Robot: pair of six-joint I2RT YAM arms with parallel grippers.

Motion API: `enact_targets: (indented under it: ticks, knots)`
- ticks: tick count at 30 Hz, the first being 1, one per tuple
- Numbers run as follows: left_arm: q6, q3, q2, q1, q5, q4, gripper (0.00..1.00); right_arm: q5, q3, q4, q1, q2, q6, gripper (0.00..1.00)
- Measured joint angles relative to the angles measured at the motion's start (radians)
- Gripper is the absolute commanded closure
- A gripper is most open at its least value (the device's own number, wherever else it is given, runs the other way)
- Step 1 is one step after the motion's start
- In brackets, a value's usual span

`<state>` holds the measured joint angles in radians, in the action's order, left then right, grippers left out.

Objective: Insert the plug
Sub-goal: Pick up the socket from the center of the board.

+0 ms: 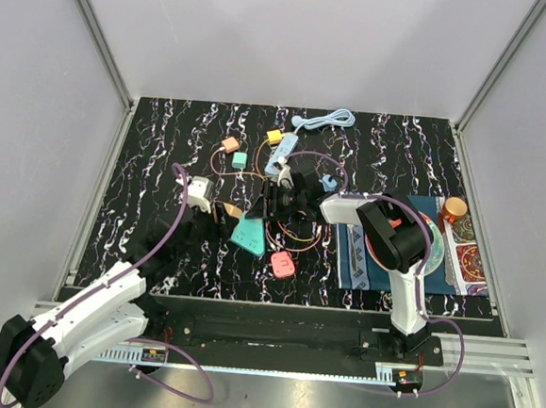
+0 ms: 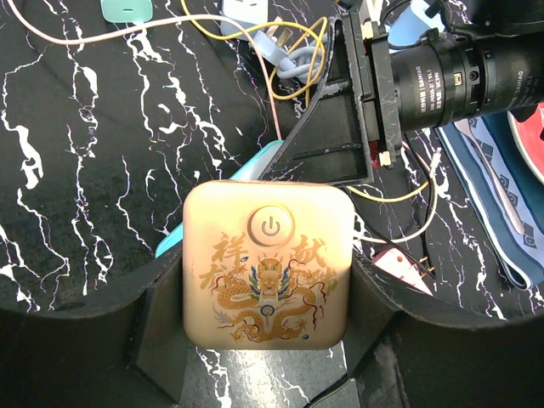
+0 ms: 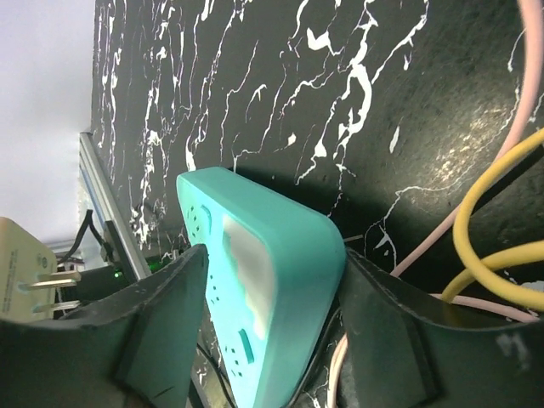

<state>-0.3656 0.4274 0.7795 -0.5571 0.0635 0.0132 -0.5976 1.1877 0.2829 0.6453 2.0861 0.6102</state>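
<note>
The plug (image 2: 268, 263) is a tan block with a gold dragon print and a power button. My left gripper (image 2: 268, 310) is shut on its sides. In the right wrist view the plug (image 3: 21, 263) shows at the far left, its metal prongs (image 3: 55, 279) pointing at the socket face of a teal power strip (image 3: 272, 297). That strip is tipped up on one edge, with my right gripper (image 3: 272, 340) closing on it, one finger on each side. From above, the left gripper (image 1: 217, 214) and right gripper (image 1: 269, 204) face each other.
Yellow and pink cables (image 1: 295, 229) tangle around the right gripper. A pink adapter (image 1: 282, 264) lies just in front. A pale blue power strip (image 1: 282, 153) and small coloured plugs (image 1: 229, 144) lie behind. A plate (image 1: 435, 250) on a blue cloth sits at the right.
</note>
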Motion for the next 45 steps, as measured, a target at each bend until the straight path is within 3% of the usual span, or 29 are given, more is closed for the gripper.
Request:
enact_targets:
  ticks: [8,11,22,36,45]
  knots:
    - [-0.001,-0.013,-0.001,0.0,0.0,-0.023,1.0,-0.03,-0.018,0.015,-0.01,-0.008,0.011,0.76]
    - [0.0,-0.013,0.006,0.0,0.0,-0.035,1.0,-0.037,-0.048,0.025,-0.023,-0.037,0.006,0.8]
    - [0.044,-0.029,0.135,0.0,-0.038,-0.15,0.96,-0.059,-0.13,0.032,-0.14,-0.093,-0.003,0.76]
    - [0.123,-0.045,0.332,0.0,-0.108,-0.277,1.0,-0.075,-0.154,0.055,-0.156,-0.099,-0.006,0.75]
    - [0.15,-0.042,0.372,0.014,-0.119,-0.337,1.0,-0.086,-0.16,0.065,-0.162,-0.099,-0.006,0.76]
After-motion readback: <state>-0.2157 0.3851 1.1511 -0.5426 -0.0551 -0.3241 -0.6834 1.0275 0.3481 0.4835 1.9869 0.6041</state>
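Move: The green socket's near-top corner already sits between my open right fingers; its middle is some 5 cm back, 2 cm left and 2 cm below that hand. From the same hand, the pink socket lies about 13 cm back and 9 cm right, and the grey cord coil about 11 cm ahead and 7 cm right, both 2 cm lower. From my left hand, still holding the beige cube plug, the green socket's middle is roughly 3 cm ahead, 6 cm right and 10 cm below. I close my right fingers and pinch the green socket by its corner, then carry it about 7 cm to my right and slightly forward, turning slightly clockwise, and hold it there. My left hand keeps its grip on the beige plug and lowers it about 6 cm towards the socket's level, easing forward and right and turning some 10 degrees clockwise. ##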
